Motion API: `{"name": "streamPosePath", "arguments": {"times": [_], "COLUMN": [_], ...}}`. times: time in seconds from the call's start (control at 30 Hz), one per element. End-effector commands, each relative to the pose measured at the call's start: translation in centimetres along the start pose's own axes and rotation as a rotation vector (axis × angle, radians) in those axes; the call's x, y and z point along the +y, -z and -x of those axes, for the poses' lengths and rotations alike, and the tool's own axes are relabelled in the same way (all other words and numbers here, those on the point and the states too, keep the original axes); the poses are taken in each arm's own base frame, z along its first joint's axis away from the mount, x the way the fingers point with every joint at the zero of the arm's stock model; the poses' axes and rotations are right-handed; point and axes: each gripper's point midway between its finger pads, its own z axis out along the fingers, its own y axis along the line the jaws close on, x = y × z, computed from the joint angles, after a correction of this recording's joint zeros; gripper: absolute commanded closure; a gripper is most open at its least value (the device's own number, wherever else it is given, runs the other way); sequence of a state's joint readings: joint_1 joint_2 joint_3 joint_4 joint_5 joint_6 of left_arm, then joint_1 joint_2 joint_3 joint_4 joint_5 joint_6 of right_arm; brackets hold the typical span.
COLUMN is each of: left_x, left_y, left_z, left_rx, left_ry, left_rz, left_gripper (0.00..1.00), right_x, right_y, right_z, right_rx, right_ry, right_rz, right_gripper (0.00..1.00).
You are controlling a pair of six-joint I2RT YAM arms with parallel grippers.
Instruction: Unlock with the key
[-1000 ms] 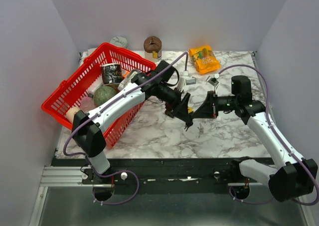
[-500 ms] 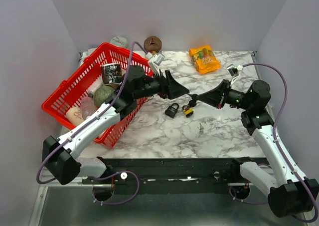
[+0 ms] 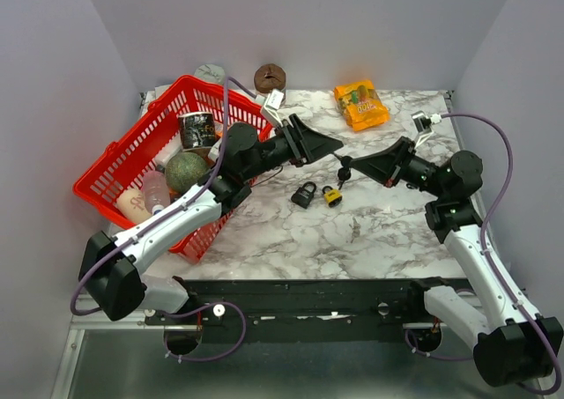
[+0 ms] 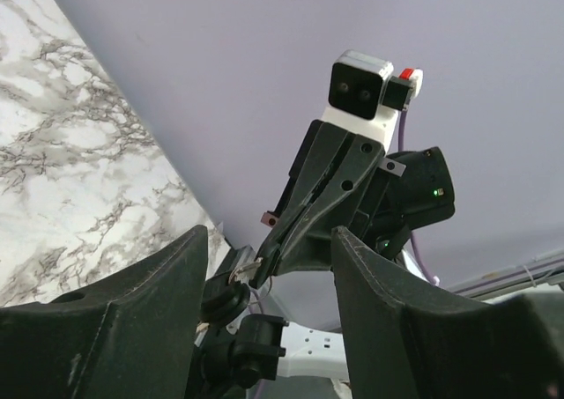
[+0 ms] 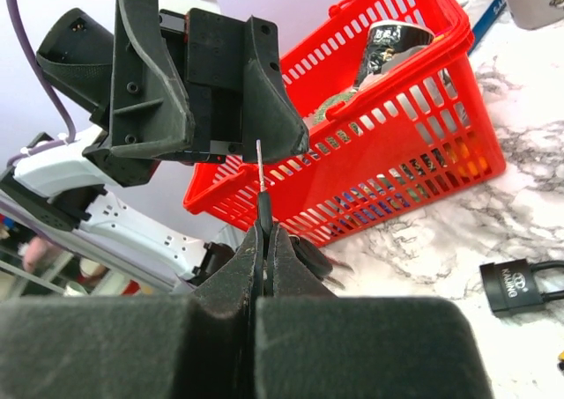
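A black padlock and a small brass padlock lie side by side on the marble table; the black padlock also shows in the right wrist view. My right gripper hangs above them, shut on a black-headed key whose blade points toward the left gripper. Spare keys dangle below it. My left gripper is raised, open and empty, facing the right gripper tip to tip. In its own view the left gripper frames the key.
A red basket with a can, a melon and bottles stands tilted at the left. An orange snack bag and a brown jar sit at the back. Purple walls close in on both sides.
Both grippers have lifted away from the padlocks, which now lie alone on the table. The left arm rose; the right gripper rose with the key still in it.
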State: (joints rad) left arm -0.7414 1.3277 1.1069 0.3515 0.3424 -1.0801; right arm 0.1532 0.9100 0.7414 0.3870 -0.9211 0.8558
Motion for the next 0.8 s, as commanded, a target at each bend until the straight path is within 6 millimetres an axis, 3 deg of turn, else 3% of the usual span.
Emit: {"name": "streamPosePath", "arguments": {"times": [0.0,0.23,0.37,0.53,0.63,0.67,0.77], "left_x": [-1.5,-1.2,-1.3,-1.2,-1.2,-1.2,-0.9], "left_y": [-0.8,-1.1,-1.3,-1.5,-1.7,-1.7,-1.9], "left_z": [1.2,0.6,0.4,-0.1,-0.2,-0.3,-0.5], "left_rx": [-0.05,-0.031,-0.027,-0.009,-0.001,0.004,0.012], "left_ry": [0.017,0.033,0.036,0.047,0.048,0.051,0.063], "left_rz": [-0.039,-0.032,-0.031,-0.033,-0.034,-0.032,-0.023], "left_gripper": [0.37,0.38,0.5,0.57,0.69,0.79,0.97], "right_x": [0.5,0.5,0.2,0.2,0.0,0.0,0.0], "right_y": [0.0,-0.1,-0.1,-0.1,-0.1,-0.1,-0.1], "right_z": [0.8,0.9,0.8,0.8,0.8,0.8,0.8], "right_rx": [-0.064,-0.084,-0.087,-0.094,-0.093,-0.092,-0.087], "right_ry": [0.01,-0.03,-0.044,-0.053,-0.062,-0.062,-0.054], "right_rz": [0.017,0.034,0.027,0.019,0.016,0.015,0.012], "right_gripper": [0.99,0.99,0.99,0.99,0.99,0.99,0.99]}}
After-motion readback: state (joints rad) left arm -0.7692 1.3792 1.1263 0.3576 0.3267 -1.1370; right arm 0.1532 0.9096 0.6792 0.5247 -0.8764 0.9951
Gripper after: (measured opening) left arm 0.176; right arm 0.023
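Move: The right hand already pinches the key by its black head, the bare blade sticking out to its left. The key's middle lies about 3 cm to the right of the left hand, 1 cm back and 2 cm lower; from the right hand it is roughly 2 cm left, 1 cm ahead and 1 cm up. The yellow padlock is about 30 cm straight below the right hand, the black padlock about 7 cm to the left of the yellow one, level with it. The left fingers close from well open to nearly shut around the bare blade of the key, pinching it from the side opposite the right gripper. To get there the left hand eases about 1.5 cm right and 1 cm down onto the key, pitching barely at all. The right hand stays in place with its grip on the black head kept, only turning some 5 degrees. ##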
